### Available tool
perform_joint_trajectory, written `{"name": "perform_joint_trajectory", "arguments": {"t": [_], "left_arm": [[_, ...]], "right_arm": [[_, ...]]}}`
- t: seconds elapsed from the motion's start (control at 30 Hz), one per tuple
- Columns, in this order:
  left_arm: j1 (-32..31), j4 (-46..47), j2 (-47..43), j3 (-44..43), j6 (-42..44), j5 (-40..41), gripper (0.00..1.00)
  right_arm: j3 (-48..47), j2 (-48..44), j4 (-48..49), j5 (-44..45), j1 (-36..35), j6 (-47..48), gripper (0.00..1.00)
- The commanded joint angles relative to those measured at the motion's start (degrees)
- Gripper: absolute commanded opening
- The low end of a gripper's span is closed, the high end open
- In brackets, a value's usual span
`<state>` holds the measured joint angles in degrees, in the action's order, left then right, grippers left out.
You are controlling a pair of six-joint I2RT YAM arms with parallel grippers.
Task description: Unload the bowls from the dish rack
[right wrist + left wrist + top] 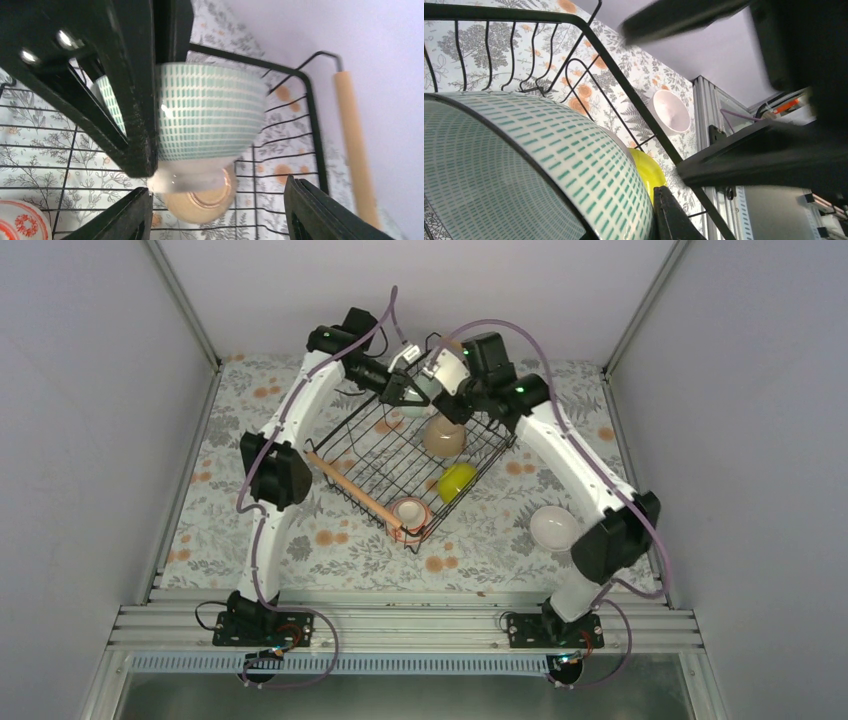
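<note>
The black wire dish rack (385, 475) sits mid-table, one wooden handle (352, 490) on its near-left side. A pale mint bowl (210, 110) with green dashes hangs above the rack's far corner, and my left gripper (644, 225) is shut on its rim. My right gripper (220, 215) stands open just beside that bowl, with nothing between its fingers. In the rack lie a tan bowl (445, 437), a yellow-green bowl (457, 480) and a pinkish bowl (409, 515) with a red pattern inside. A white bowl (553, 528) rests on the table to the right.
The floral tablecloth (330, 550) covers the table, with grey walls on three sides. Both arms meet over the rack's far corner, close to each other. The rack's other wooden handle (352, 150) shows at the right of the right wrist view.
</note>
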<state>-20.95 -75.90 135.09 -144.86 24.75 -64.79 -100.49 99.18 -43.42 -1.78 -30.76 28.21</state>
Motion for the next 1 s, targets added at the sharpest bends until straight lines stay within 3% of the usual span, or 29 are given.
{"name": "perform_joint_trajectory", "arguments": {"t": [0.0, 0.3, 0.47, 0.8, 0.97], "left_arm": [[-2.18, 0.62, -3.65, -0.64, -0.91, 2.76, 0.02], [-8.56, 4.11, -7.17, -1.26, -4.52, 14.13, 0.02], [-13.37, 6.4, -9.43, -2.69, -5.24, 22.2, 0.02], [-25.81, 11.47, -10.68, -1.54, -4.16, 38.18, 0.02], [-30.53, 13.96, -8.84, -2.18, -5.13, 41.42, 0.02]], "right_arm": [[1.57, -8.21, -2.49, 4.14, -0.17, 0.98, 0.64], [9.67, -22.62, -8.25, 15.86, 1.14, 0.14, 0.68], [12.55, -29.66, -9.8, 16.92, 4.72, -1.35, 0.69], [28.82, -38.46, -0.6, 25.93, 12.48, -1.51, 0.79], [32.04, -43.04, 7.15, 30.98, 20.89, -1.62, 0.88]]}}
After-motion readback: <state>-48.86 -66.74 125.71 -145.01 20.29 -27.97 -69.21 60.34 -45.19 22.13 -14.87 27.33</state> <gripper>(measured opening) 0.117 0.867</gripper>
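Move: Some 28 cm to the left hand's right, 19 cm back and 22 cm lower, the white bowl stands on the table where the held green bowl is heading. In the rack, the tan bowl is about 5 cm right, 4 cm back and 17 cm below that hand, the yellow bowl roughly 9 cm right, 13 cm back and 19 cm below. From the empty right hand, the green bowl is about 5 cm left, level fore-and-aft and 5 cm lower. Carrying the green bowl still pinched in its fingers, the left hand swings about 13 cm right and nearly as far back, rising slightly, from over the rack towards the white bowl's side, rolling some 30 degrees so its top leans back. The already freed right hand clears the way: up and back first, then well right, sinking late, turning clockwise and opening wider. ##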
